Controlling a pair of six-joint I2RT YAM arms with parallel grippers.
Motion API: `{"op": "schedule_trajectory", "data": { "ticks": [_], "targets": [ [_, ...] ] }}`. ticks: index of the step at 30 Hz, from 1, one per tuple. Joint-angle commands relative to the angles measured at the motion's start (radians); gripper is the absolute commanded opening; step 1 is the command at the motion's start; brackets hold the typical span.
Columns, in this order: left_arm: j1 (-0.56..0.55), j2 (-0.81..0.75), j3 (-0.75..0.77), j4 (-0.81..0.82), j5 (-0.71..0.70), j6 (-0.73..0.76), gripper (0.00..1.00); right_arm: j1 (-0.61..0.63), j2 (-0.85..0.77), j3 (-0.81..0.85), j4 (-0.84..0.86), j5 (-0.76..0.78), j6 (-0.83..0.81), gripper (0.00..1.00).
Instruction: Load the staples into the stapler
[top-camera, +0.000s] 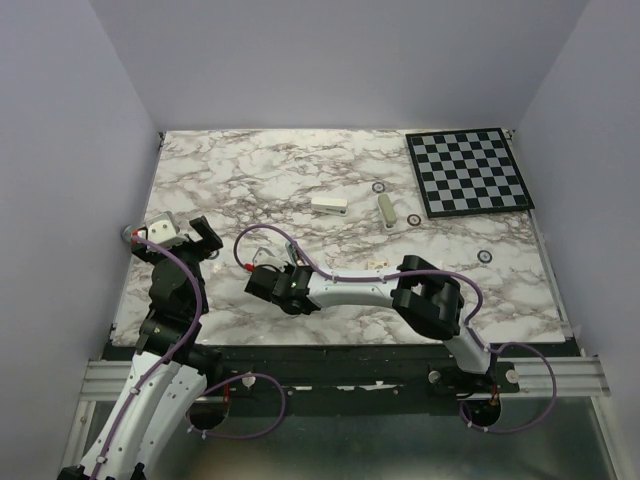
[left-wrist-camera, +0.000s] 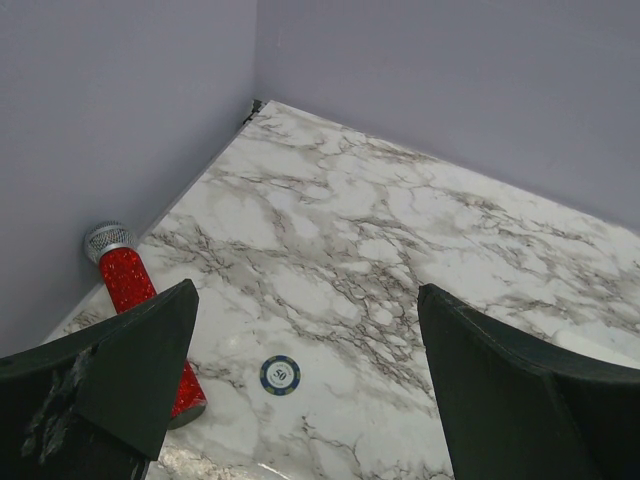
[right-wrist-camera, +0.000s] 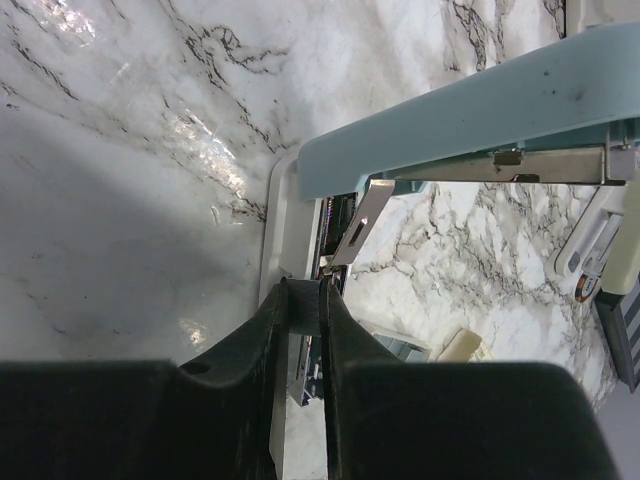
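The stapler lies open on the marble, its pale teal lid (right-wrist-camera: 470, 110) swung up off its white base (right-wrist-camera: 283, 220); from above it shows as a small white shape (top-camera: 262, 254). My right gripper (right-wrist-camera: 304, 300) is shut on the staples (right-wrist-camera: 303, 305), a thin flat grey strip pinched between the fingertips right over the base's channel. In the top view the right gripper (top-camera: 263, 273) reaches left across the table to the stapler. My left gripper (left-wrist-camera: 305, 290) stands wide open with nothing between its fingers, off at the table's left side (top-camera: 200, 236).
A red glitter microphone (left-wrist-camera: 135, 290) and a blue poker chip (left-wrist-camera: 280, 375) lie under the left gripper. A white oblong block (top-camera: 329, 204), a cream piece (top-camera: 386, 210), a small white box (top-camera: 378, 263) and a chessboard (top-camera: 468, 171) sit farther back and right.
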Motion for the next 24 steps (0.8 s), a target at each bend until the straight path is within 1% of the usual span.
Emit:
{"op": "schedule_trajectory", "data": {
  "ticks": [1, 9, 13, 15, 18, 19, 20, 23, 24],
  "targets": [
    [-0.001, -0.008, -0.008, -0.010, 0.003, -0.002, 0.99, 0.010, -0.013, 0.024, -0.001, 0.019, -0.002, 0.19],
    [-0.001, -0.005, -0.010, -0.007, 0.023, -0.001, 0.99, 0.003, -0.087, 0.014, 0.008, -0.057, 0.004, 0.20],
    [-0.001, 0.000, -0.010, -0.007, 0.032, 0.002, 0.99, -0.025, -0.142, -0.009, 0.014, -0.123, 0.036, 0.20],
    [-0.001, 0.000, -0.010, -0.007, 0.035, 0.002, 0.99, -0.046, -0.173, -0.030, 0.017, -0.172, 0.079, 0.20],
    [-0.003, 0.004, -0.010, -0.007, 0.042, 0.002, 0.99, -0.114, -0.239, -0.094, 0.040, -0.258, 0.134, 0.20],
    [-0.001, 0.004, -0.010, -0.005, 0.048, 0.002, 0.99, -0.153, -0.260, -0.116, 0.052, -0.286, 0.147, 0.20],
    [-0.001, 0.006, -0.010, -0.007, 0.049, 0.002, 0.99, -0.175, -0.300, -0.166, 0.063, -0.336, 0.171, 0.20],
    [-0.003, 0.010, -0.011, -0.004, 0.060, 0.002, 0.99, -0.253, -0.354, -0.240, 0.111, -0.408, 0.216, 0.20],
    [-0.001, 0.012, -0.011, -0.002, 0.062, 0.002, 0.99, -0.275, -0.384, -0.287, 0.134, -0.454, 0.225, 0.20]
  ]
}}
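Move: The open blue stapler is right at the right fingertips, its middle about 3 cm ahead and 1 cm left, roughly 1 cm below. The staples lie some 6 cm to that hand's right, level with it and 2 cm lower; the small staple box is about 13 cm right and 3 cm ahead. From the idle left hand, the staples are roughly 31 cm right, 2 cm back and 25 cm below. Lift the right fingertips about 5 cm clear of the open blue stapler's magazine, then, still rising a little, swing right some 4 cm and slightly forward, out over the table on the side where the staples and their box lie. Let the wrist roll its left side up about 20 degrees along the way, and keep the fingers nearly shut. ##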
